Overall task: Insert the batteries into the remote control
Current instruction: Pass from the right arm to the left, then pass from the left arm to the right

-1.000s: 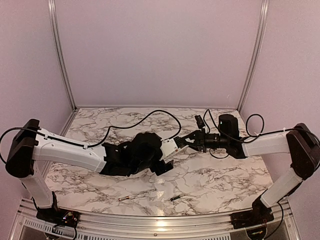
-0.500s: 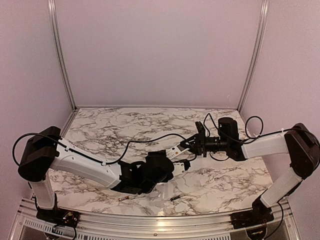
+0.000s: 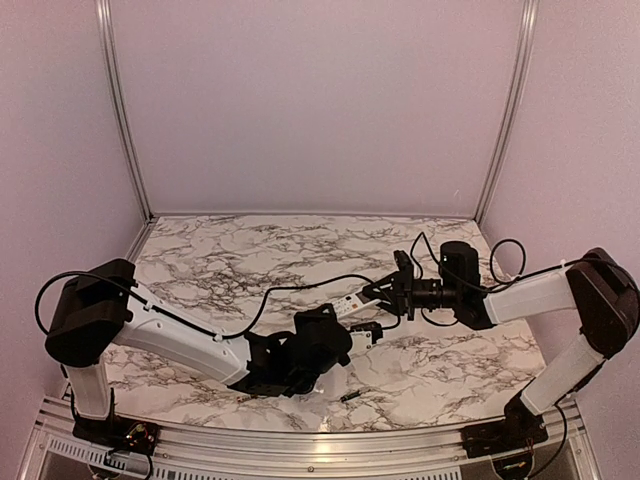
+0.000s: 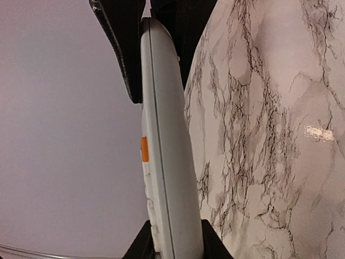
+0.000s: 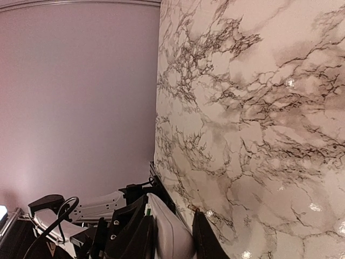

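The remote control [image 3: 352, 306], slim and white with an orange mark, hangs above the marble table [image 3: 450, 360], held at both ends. In the left wrist view the remote control [image 4: 164, 162] is edge-on. My left gripper [image 4: 175, 240] is shut on its near end, one dark finger [image 4: 139, 245] against each side. My right gripper [image 3: 380, 298] is shut on the far end, where the remote control [image 5: 170, 232] sits between its jaws at my right gripper [image 5: 172, 240]. One dark battery [image 3: 350, 396] lies on the table near the front edge. My left arm covers the table left of it.
Black cables [image 3: 300, 285] trail over the table behind the arms. Metal rails [image 3: 300, 437] border the front edge, and pale purple walls [image 3: 320, 100] close in the back and sides.
My left arm has swung lower and nearer the front edge, and its jaws have closed from wide open onto the remote. My right gripper and the remote shifted slightly toward the front.
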Motion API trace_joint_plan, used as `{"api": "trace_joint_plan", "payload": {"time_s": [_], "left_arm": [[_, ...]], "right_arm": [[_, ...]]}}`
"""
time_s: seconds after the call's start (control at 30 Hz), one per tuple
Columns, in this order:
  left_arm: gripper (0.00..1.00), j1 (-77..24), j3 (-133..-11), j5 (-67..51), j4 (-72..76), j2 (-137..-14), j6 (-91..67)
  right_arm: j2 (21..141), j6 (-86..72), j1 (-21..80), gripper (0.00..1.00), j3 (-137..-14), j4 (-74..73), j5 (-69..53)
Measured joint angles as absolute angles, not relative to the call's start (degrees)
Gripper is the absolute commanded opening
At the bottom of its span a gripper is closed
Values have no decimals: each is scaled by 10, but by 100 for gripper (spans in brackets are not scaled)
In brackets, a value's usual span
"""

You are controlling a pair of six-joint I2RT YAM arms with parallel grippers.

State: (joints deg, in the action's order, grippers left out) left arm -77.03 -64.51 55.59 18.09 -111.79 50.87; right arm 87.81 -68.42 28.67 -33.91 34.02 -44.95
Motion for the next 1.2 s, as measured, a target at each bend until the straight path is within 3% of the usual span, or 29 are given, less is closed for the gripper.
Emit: {"api": "trace_joint_plan", "payload": {"time_s": [0.07,0.13,0.27,0.6,0.7,0.93,1.2], "left_arm": [[3,-770,-644,562,190,-1119,518],[0,-770,-644,561,200,-1119,520],[0,-770,-644,549,207,-1116,508],[0,-753,-652,396,90,-1033,350],[0,-735,-655,336,61,-1008,302],[0,-652,-655,125,21,-921,175],[0,-580,-654,-112,44,-841,57]], "right_arm": [[878,-684,286,51,-339,345,-449],[878,-682,287,67,-339,346,-455],[868,-643,285,78,-343,324,-461],[743,-474,241,87,-371,276,-416],[688,-418,236,98,-378,274,-388],[578,-302,234,99,-378,260,-348],[576,-257,234,97,-385,262,-422]]}}
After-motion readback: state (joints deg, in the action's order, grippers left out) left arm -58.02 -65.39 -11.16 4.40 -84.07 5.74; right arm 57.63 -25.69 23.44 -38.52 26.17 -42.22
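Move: Between the two grippers, and already gripped by both, is the remote control: its middle is about 4 cm to the left hand's right and 2 cm ahead at its height, and 4 cm left of the right hand and 2 cm back. From the left hand, the dark battery lies some 15 cm back, 4 cm right and 13 cm down; the light battery lies equally far back and down, but roughly 17 cm left. Opening wide, the right fingers let go of the remote's end; that hand then climbs about 19 cm and draws off some 5 cm to the right, rolling about 65 degrees. The left fingers keep the remote pinched, and that hand lifts it about 16 cm, slowly then faster, rolling while its fingers swing from forward round to the right. ##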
